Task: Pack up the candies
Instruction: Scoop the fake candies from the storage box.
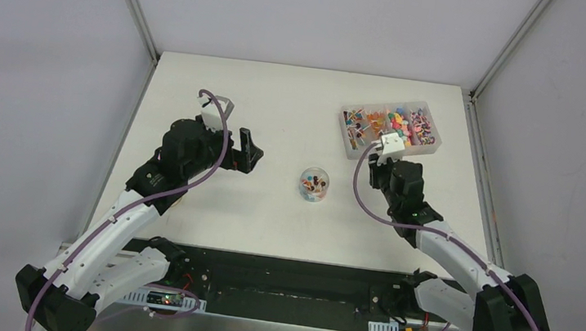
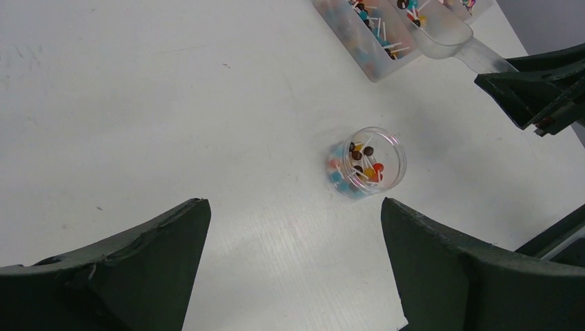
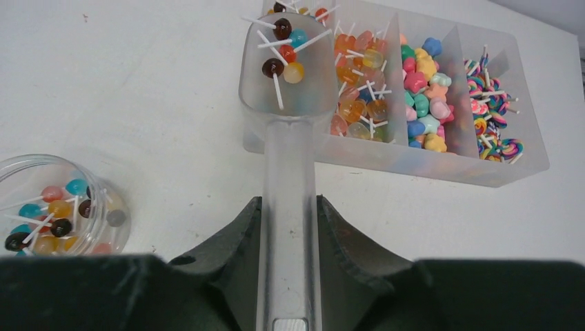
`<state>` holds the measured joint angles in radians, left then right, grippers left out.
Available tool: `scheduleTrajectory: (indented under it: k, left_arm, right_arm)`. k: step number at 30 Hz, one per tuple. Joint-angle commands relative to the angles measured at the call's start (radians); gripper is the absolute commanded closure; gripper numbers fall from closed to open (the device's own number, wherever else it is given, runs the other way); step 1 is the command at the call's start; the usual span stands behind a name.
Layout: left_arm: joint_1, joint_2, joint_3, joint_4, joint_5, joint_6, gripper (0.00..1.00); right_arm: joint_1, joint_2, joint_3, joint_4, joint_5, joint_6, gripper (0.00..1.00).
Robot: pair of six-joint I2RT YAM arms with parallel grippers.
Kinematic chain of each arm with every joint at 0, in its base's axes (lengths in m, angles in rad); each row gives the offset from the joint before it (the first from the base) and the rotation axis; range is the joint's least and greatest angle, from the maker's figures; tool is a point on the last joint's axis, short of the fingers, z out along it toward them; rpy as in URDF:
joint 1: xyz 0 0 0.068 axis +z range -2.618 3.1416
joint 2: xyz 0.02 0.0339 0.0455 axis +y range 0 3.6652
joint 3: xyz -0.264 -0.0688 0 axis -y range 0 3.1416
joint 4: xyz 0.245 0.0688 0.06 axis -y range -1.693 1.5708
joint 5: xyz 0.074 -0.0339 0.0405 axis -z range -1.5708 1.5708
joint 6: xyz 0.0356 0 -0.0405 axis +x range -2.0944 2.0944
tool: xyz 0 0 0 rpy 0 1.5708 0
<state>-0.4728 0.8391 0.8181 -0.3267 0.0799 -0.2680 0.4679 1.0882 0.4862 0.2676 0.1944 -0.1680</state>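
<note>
The candies fill a clear divided tray (image 3: 414, 167) at the table's back right: lollipops (image 3: 359, 103), soft shapes (image 3: 422, 96) and swirl pops (image 3: 493, 103). My right gripper (image 3: 290, 207) is shut on the handle of a clear plastic scoop (image 3: 288, 83). Its bowl hangs over the tray's left end with a few lollipop candies (image 3: 281, 29) in it. A small round clear jar (image 1: 313, 184) stands mid-table, upright and partly filled with candies (image 3: 58, 210). To the left of the jar (image 2: 367, 163), my left gripper (image 2: 295, 214) hovers open and holds nothing.
The tray (image 1: 347, 145) sits close to the table's right edge. White enclosure walls stand behind and on both sides. A black base strip (image 1: 285, 284) runs along the near edge. My right gripper's fingers (image 2: 531, 96) show at the right edge of the left wrist view.
</note>
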Motion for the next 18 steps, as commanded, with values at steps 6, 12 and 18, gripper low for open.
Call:
scheduleTrajectory:
  k: [6,12,18]
  left_arm:
    - [-0.012,-0.024,-0.007,0.015,-0.044,0.026,0.01]
    - [-0.012,-0.039,-0.005,0.013,-0.058,0.027,0.01]
    - [-0.012,-0.071,-0.006,0.013,-0.075,0.027,0.01]
  right_arm:
    - [-0.004,-0.169,0.025,0.042,-0.12,-0.076,1.0]
    - [-0.004,-0.211,0.088,-0.106,-0.185,-0.119,1.0]
    - [0.001,-0.233,0.12,-0.214,-0.358,-0.207,1.0]
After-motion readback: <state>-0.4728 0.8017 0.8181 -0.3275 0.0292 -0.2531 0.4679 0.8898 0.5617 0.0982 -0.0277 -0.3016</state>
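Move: The right hand already holds the candy-laden scoop, its bowl over the tray's leftmost part. The clear round storage box lies about 14 cm to this hand's left and 8 cm back, some 10 cm lower; the divided candy tray's middle is about 8 cm ahead and 3 cm to the right, roughly 11 cm below. From the idle, open left hand, the storage box is some 14 cm to the right, about 1 cm back and 19 cm lower. The right hand keeps its pinch on the scoop handle and lifts the loaded bowl clear above the candy tray, rising about 6 cm, most of it early, with the fingers first tilting up nearly 10 degrees and then easing a little back down. Along with the lift it draws back and shifts left by some 2.5 cm each, and turns about 15 degrees counter-clockwise, faster towards the end, so that the bowl starts to swing left off the tray's leftmost compartment towards the storage box's side. ##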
